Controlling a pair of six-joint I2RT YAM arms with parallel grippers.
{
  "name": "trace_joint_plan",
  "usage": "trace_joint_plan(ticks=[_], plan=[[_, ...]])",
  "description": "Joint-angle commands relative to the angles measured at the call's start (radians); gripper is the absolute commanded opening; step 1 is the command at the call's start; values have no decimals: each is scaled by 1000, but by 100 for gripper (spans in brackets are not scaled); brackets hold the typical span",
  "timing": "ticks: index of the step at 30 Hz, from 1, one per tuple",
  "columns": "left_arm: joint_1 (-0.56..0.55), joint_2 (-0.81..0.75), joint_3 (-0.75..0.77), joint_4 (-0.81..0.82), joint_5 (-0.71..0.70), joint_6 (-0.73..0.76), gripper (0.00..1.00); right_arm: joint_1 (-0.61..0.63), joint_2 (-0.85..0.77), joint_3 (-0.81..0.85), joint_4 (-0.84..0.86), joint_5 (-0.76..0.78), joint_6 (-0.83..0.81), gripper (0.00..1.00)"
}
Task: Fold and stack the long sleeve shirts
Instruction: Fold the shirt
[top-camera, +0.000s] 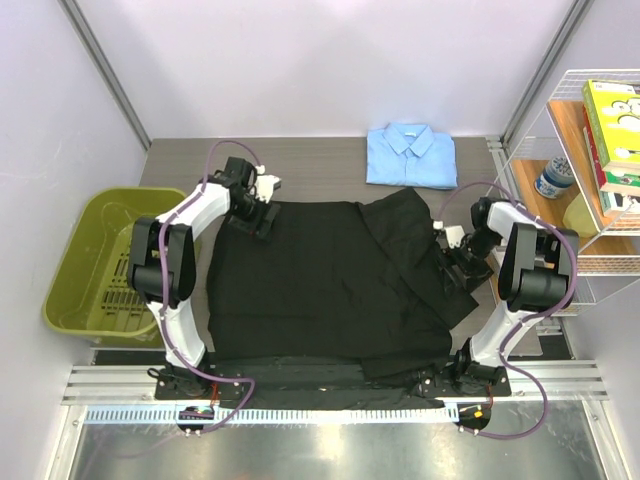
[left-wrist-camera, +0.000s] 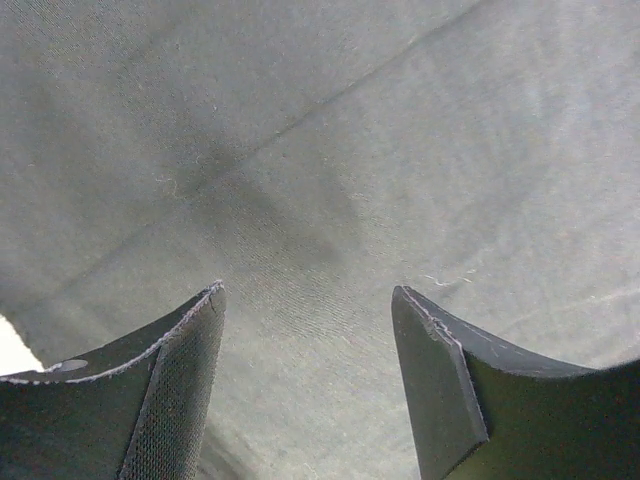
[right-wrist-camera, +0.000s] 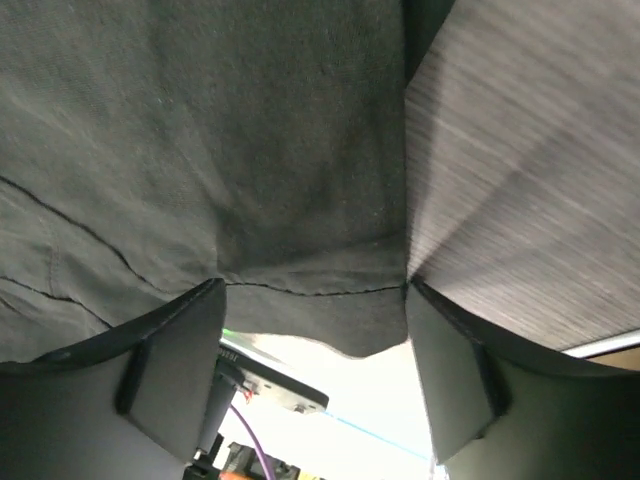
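A black long sleeve shirt (top-camera: 320, 290) lies spread flat across the middle of the table, with a fold running down its right side. Behind it rests a light blue shirt (top-camera: 412, 155), folded with its collar up. My left gripper (top-camera: 252, 218) sits at the black shirt's far left corner. In the left wrist view this gripper (left-wrist-camera: 308, 292) is open just above the dark cloth (left-wrist-camera: 320, 150), holding nothing. My right gripper (top-camera: 460, 264) is at the shirt's right edge. Seen from the wrist, the right gripper (right-wrist-camera: 312, 288) is open wide, with a loose hem of the black cloth (right-wrist-camera: 250, 150) hanging between its fingers.
A green bin (top-camera: 75, 285) stands on the table's left side. A white wire shelf (top-camera: 590, 215) with boxes and a bottle rises at the right. Grey wood-grain tabletop (right-wrist-camera: 520, 180) shows right of the cloth. Walls close in at the back and sides.
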Motion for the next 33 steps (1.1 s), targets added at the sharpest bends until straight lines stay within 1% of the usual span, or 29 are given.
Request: trace_joint_plan(ticks=[1, 3, 4, 6, 7, 10, 12, 13, 15, 16, 17, 18, 19, 20, 21, 22, 23, 24, 25, 26, 27, 28, 29, 31, 33], plan=[[2, -79, 38, -16, 50, 11, 68, -7, 4, -22, 0, -40, -35, 66], [3, -96, 32, -10, 54, 9, 68, -19, -17, -1, -51, -61, -40, 55], [3, -102, 32, -11, 56, 11, 68, -26, -31, 12, -76, -90, -46, 46], [3, -119, 29, -10, 62, 12, 68, -30, -95, 65, -161, -119, -60, 35], [2, -125, 29, -11, 68, 12, 68, -30, -120, 84, -185, -135, -73, 25], [2, -159, 32, -11, 96, 14, 68, -32, -183, 165, -282, -211, -86, 1], [2, -182, 38, -8, 119, 25, 68, -30, -204, 231, -332, -280, -89, 1], [3, -205, 43, -10, 154, 32, 69, -30, -207, 251, -342, -308, -84, 1], [3, -227, 69, -22, 218, 51, 70, -29, -201, 315, -360, -420, -61, 1], [2, -259, 77, -20, 288, 48, 71, -26, -192, 335, -368, -466, -54, 1], [0, -274, 92, -13, 326, 39, 72, -18, -183, 379, -365, -510, -40, 1], [-3, -293, 101, 19, 356, 25, 82, -9, -174, 400, -345, -609, 10, 1], [-9, -308, 109, 39, 379, -7, 93, 14, -162, 415, -313, -645, 64, 1], [-18, -334, 130, 64, 401, -24, 96, 28, -160, 433, -206, -685, 122, 1], [-41, -345, 145, 91, 413, -29, 100, 43, -161, 434, -132, -743, 270, 1], [-55, -352, 161, 107, 418, -43, 100, 62, -172, 427, -48, -759, 352, 1], [-72, -366, 190, 124, 409, -58, 100, 113, -184, 409, 139, -761, 429, 1], [-105, -371, 204, 139, 388, -76, 100, 140, -197, 394, 239, -756, 592, 1], [-127, -371, 218, 166, 358, -98, 100, 172, -210, 378, 335, -729, 664, 1], [-148, -369, 256, 167, 329, -98, 100, 228, -241, 343, 520, -718, 746, 1], [-181, -363, 271, 168, 317, -96, 100, 253, -252, 323, 607, -703, 811, 1], [-193, -360, 284, 187, 318, -101, 100, 273, -263, 303, 694, -671, 929, 1], [-202, -360, 290, 209, 320, -125, 100, 293, -272, 279, 824, -647, 977, 1], [-230, -356, 287, 280, 329, -155, 100, 347, -270, 269, 923, -598, 1080, 1], [-265, -346, 279, 314, 329, -153, 100, 390, -258, 280, 1002, -564, 1121, 1]])
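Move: The black sleeve's cuff end lies right under my open right fingers, about 1 cm back and 1 cm below. From that hand, the black shirt's right shoulder is some 26 cm ahead and 14 cm left, and the folded blue shirt about 39 cm ahead and 12 cm left. From my left hand, the cuff lies roughly 60 cm right and 18 cm back, the shoulder 46 cm right and 9 cm ahead. I shut my right fingers on the cuff, lift it, then carry it left and forward over the shirt, ending some 22 cm higher and 22 cm left, fingers swinging from straight down towards left and forward. Meanwhile my left hand climbs almost 30 cm off the far left corner, slowly at first, then swings about 15 cm right towards the shoulder, opening wide and tilting forward and right. ##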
